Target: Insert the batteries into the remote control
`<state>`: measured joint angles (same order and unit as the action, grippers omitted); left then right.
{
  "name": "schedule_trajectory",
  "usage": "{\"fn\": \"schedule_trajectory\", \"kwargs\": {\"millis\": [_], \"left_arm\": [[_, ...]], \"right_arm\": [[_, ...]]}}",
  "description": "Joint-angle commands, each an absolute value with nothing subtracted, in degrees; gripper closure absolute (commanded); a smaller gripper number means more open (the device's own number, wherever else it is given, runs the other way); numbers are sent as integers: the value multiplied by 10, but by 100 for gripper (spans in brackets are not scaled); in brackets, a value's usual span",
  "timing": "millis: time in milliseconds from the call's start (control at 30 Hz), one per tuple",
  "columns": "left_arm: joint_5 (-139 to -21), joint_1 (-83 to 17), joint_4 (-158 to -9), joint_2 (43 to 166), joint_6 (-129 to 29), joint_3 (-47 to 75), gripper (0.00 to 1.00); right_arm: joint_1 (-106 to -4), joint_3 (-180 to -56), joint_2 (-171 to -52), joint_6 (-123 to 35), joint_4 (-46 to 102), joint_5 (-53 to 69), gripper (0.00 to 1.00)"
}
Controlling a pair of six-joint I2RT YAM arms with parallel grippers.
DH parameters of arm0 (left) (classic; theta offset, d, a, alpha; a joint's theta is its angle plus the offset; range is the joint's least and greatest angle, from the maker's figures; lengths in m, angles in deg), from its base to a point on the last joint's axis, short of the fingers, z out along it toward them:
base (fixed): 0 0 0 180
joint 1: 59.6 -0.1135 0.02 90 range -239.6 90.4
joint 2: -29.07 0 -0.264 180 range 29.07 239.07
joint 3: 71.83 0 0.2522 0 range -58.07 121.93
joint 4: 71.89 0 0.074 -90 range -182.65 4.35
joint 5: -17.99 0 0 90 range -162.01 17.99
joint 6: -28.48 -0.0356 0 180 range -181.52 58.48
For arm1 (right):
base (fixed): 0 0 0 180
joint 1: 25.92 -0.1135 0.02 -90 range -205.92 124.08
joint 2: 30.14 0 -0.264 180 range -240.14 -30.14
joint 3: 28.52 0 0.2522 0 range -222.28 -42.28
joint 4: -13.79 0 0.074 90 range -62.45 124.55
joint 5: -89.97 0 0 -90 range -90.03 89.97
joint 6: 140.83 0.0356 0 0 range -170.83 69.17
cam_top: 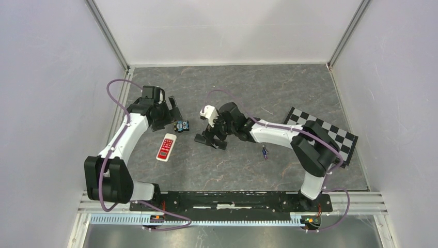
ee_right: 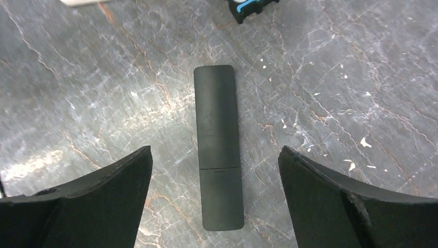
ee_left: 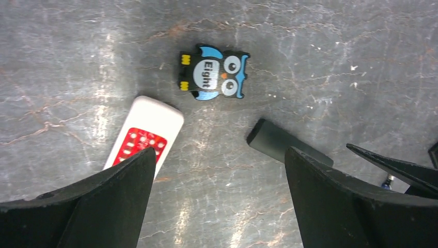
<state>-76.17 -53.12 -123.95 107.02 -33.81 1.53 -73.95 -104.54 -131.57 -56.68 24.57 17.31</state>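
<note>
A black remote [ee_right: 217,129] lies back up on the table, its battery cover closed. My right gripper [ee_right: 215,150] hangs open above its lower end, one finger on each side, not touching it. In the top view the right gripper [cam_top: 212,140] hides the middle of that remote. One battery [cam_top: 265,151], small and bluish, lies on the table right of the right gripper. A white remote with a red button panel [ee_left: 147,135] lies at the left. My left gripper [ee_left: 219,152] is open over the table just beyond the white remote, holding nothing.
A flat owl figure [ee_left: 213,72] in blue and black lies just beyond the white remote [cam_top: 166,147]. A checkerboard card [cam_top: 323,132] lies at the right, partly under the right arm. White walls close in the table on three sides.
</note>
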Motion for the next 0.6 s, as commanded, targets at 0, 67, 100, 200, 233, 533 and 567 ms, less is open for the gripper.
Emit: {"fn": "schedule_trajectory", "kwargs": {"millis": [0,67,100,200,233,533,567], "left_arm": [[-723,-545,-1259,1057,-376,-1,0],[-723,-548,-1260,1063,-376,-12,0],[-723,-550,-1261,1067,-377,-19,0],[-723,-555,-1259,1079,-375,-35,0],[-723,-557,-1259,1081,-375,-39,0],[-728,-564,-1263,1101,-375,-48,0],[-728,-564,-1263,1103,-375,-48,0]], "right_arm": [[-745,-1103,-1359,-646,308,172,6],[-752,-1120,-1377,-662,329,164,8],[-757,-1122,-1382,-669,334,161,9],[-765,-1127,-1398,-674,340,144,12],[-765,-1130,-1405,-672,344,140,15],[-767,-1164,-1439,-626,364,64,42],[-768,-1163,-1440,-623,362,53,43]]}}
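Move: The closed black remote lies flat almost straight below my right hand, about 8 cm down. On the same table, the owl block is roughly 12 cm to that hand's left and 6 cm farther out, and the leftover batteries are some 21 cm to its right and 4 cm nearer me. From my left hand, the remote is about 15 cm to the right, 4 cm back and 11 cm lower; the calculator is roughly 6 cm back, 2 cm left and 12 cm down. I sink my right hand about 7 cm nearly straight down onto the remote, tipping the fingers some 15 degrees steeper and closing them from wide open to a bit over half, so they straddle its middle just beside the cover seam without clamping yet. Meanwhile my open left hand drops about 5 cm and draws back some 4 cm, drifting left towards the calculator and touching nothing. ##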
